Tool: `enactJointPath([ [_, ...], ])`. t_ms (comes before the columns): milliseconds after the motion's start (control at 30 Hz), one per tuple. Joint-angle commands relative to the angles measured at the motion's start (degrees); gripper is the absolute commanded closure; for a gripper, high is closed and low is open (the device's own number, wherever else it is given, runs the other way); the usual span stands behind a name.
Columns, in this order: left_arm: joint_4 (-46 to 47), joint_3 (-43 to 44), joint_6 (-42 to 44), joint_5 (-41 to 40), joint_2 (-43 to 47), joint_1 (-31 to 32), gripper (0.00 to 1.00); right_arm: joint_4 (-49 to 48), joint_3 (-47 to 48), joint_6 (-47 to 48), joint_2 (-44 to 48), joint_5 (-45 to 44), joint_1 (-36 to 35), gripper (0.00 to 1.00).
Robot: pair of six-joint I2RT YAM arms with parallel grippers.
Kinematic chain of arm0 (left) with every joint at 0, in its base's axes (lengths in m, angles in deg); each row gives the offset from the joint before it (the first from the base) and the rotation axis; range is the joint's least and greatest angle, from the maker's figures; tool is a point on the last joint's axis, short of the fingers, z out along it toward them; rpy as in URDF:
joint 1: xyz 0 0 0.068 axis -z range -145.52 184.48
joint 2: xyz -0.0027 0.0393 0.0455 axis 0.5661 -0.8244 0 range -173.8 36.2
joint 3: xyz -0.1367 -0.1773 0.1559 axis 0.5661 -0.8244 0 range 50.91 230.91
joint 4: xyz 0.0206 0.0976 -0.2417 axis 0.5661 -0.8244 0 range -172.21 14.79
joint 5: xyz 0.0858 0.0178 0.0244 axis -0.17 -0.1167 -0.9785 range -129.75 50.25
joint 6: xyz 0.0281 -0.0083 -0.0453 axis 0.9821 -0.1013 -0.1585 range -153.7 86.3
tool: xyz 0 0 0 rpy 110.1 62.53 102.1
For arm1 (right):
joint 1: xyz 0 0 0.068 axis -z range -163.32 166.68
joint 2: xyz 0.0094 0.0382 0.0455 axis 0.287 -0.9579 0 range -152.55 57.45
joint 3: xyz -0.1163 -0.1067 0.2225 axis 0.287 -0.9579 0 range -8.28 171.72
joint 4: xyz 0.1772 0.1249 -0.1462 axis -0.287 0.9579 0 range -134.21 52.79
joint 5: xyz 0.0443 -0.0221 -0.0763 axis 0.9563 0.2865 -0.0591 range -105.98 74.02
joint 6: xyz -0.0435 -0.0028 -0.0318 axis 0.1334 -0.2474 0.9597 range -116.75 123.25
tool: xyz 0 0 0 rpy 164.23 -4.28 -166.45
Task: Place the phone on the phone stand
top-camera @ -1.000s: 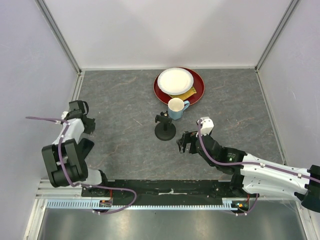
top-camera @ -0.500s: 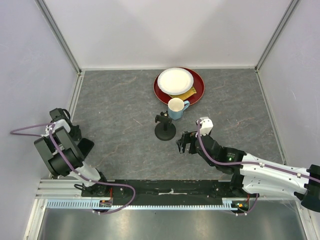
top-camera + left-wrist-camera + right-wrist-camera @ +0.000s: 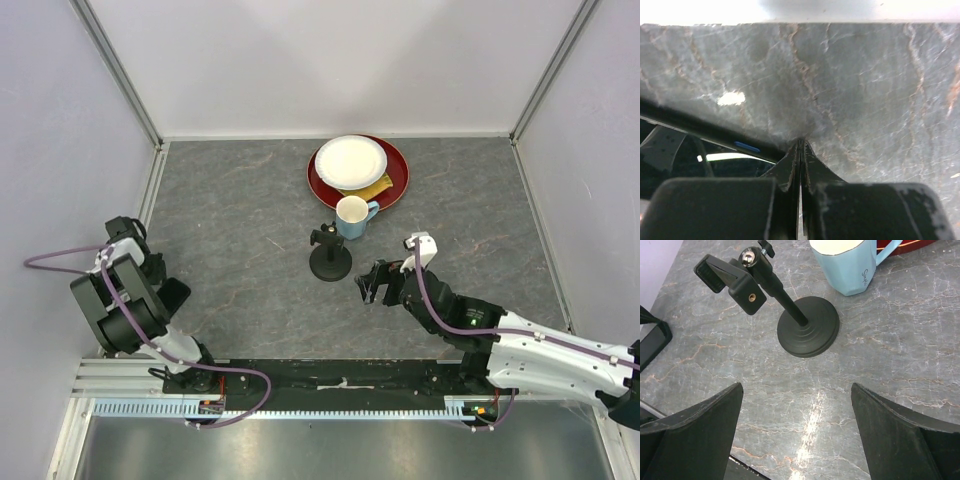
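The phone stand stands mid-table with its disc base, post and clamp head; the right wrist view shows it just ahead of me. My right gripper is open and empty, a short way right of the stand's base, and its fingers frame bare table. A flat black slab, apparently the phone, lies on the table by the left arm and shows at the left edge of the right wrist view. My left gripper is shut and empty, folded back beside it; its fingertips point at the table.
A blue mug stands just behind the stand, to its right. Behind it is a red plate with a white plate and a yellow item on it. Walls close three sides. A black rail runs along the near edge.
The left arm has shifted slightly and come a little lower at the left edge. The right wrist has risen slightly. Stand and slab have not moved.
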Motion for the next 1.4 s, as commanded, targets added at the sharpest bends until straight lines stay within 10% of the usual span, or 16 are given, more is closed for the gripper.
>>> enactJointPath([
  [0, -6.3, -0.4, -2.2, -6.0, 3.3, 0.7, 0.98, 0.0, -0.9, -0.6, 2.1, -0.7, 0.0, 0.04],
  [533, -4.7, -11.5, 1.6, -2.3, 14.5, 0.5, 0.97, 1.6, -2.4, 0.4, 5.9, -2.0, 0.1, 0.04],
  [733, -7.6, -13.2, 1.3, -1.7, 21.6, -0.7, 0.60, 1.6, -2.3, 0.9, 5.4, -1.6, 0.0, 0.03],
  [867, -10.4, -12.4, 0.7, -3.3, 26.1, -1.7, 0.05, 1.8, -1.9, 1.5, 5.2, -1.2, 0.0, 0.03],
  [1367, -19.5, -9.7, -1.2, -12.3, 32.8, -2.4, 0.00, 1.8, -1.7, 2.6, 4.6, -0.7, 0.1, 0.03],
])
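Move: The phone lies flat by the closed left fingertips, which are at its far left corner; its middle is about 8 cm back from that hand, neither left nor right, and some 1 cm below. The table's side rail runs some 8 cm to the hand's left, level with it fore and aft. From the right hand the phone lies about 54 cm to the left, 4 cm back and 17 cm lower. Closed left fingers push the phone's corner back 5 cm and rightward, then open wide, rising about 7 cm. ##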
